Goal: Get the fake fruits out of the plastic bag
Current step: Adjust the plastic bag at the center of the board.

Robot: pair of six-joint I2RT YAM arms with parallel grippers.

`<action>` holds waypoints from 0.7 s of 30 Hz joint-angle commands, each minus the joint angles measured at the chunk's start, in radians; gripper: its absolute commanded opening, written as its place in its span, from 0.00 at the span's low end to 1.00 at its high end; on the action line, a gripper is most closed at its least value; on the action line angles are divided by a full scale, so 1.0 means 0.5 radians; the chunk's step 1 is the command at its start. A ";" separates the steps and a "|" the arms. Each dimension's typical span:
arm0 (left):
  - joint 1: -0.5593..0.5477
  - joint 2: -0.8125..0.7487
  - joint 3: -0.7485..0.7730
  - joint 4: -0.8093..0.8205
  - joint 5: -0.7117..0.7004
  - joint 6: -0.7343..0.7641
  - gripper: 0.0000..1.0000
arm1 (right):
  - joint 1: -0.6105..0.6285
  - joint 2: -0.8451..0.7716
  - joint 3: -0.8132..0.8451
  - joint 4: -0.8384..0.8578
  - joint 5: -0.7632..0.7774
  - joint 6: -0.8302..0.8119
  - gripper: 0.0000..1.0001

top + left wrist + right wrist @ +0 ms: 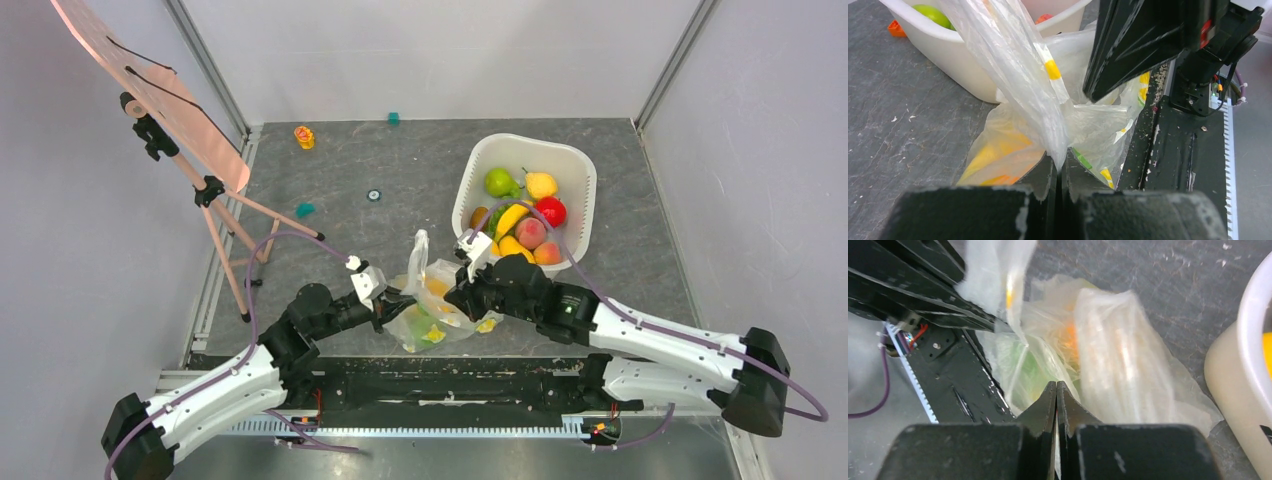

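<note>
The see-through plastic bag with yellow flower prints lies at the near edge of the table, between my two arms. My left gripper is shut on a bunched fold of the bag, which rises from its fingertips. Inside the film show an orange-yellow fruit and a green fruit. My right gripper is shut at the bag's right side, with nothing between its fingers.
A white basin at the back right holds several fake fruits; its wall is just right of the bag. A pink easel stands at the left. Small toy blocks lie on the far table. A black rail runs along the near edge.
</note>
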 commanded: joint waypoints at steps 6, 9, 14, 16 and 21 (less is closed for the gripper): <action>-0.019 -0.010 -0.012 0.091 -0.002 0.086 0.15 | 0.026 0.146 -0.123 0.203 -0.133 0.042 0.01; -0.022 -0.002 -0.013 0.091 0.013 0.076 0.22 | 0.029 0.199 -0.162 0.236 -0.150 0.042 0.01; -0.025 -0.001 -0.010 0.089 0.045 0.012 0.39 | 0.032 0.272 -0.244 0.422 -0.276 0.078 0.05; -0.024 0.003 -0.012 0.090 0.063 -0.034 0.43 | 0.032 0.294 -0.268 0.490 -0.304 0.099 0.09; -0.025 -0.005 -0.035 0.090 0.081 -0.170 0.45 | 0.032 0.374 -0.273 0.544 -0.277 0.132 0.26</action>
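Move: The left hand still pinches the raised edge of the plastic bag; the bag's middle lies about 5 cm to its right, 1 cm back and 11 cm below it. The shut right fingers are over the bag, with its middle some 3 cm to their left, 1 cm back and 12 cm below, and the left gripper's tips roughly 8 cm to their left, about level. The white basket's middle is about 24 cm ahead of the right hand, 17 cm to its right and 10 cm below. The right hand sinks about 7.5 cm into the folds of the bag's open mouth, easing a little back and left towards the fruit inside and tipping slightly down, its fingers starting to part only near the end. Meanwhile the left hand stays in place beside it and spreads its fingers to nearly half open, giving up its pinch on the bag edge, which still runs up between the parted fingers. ##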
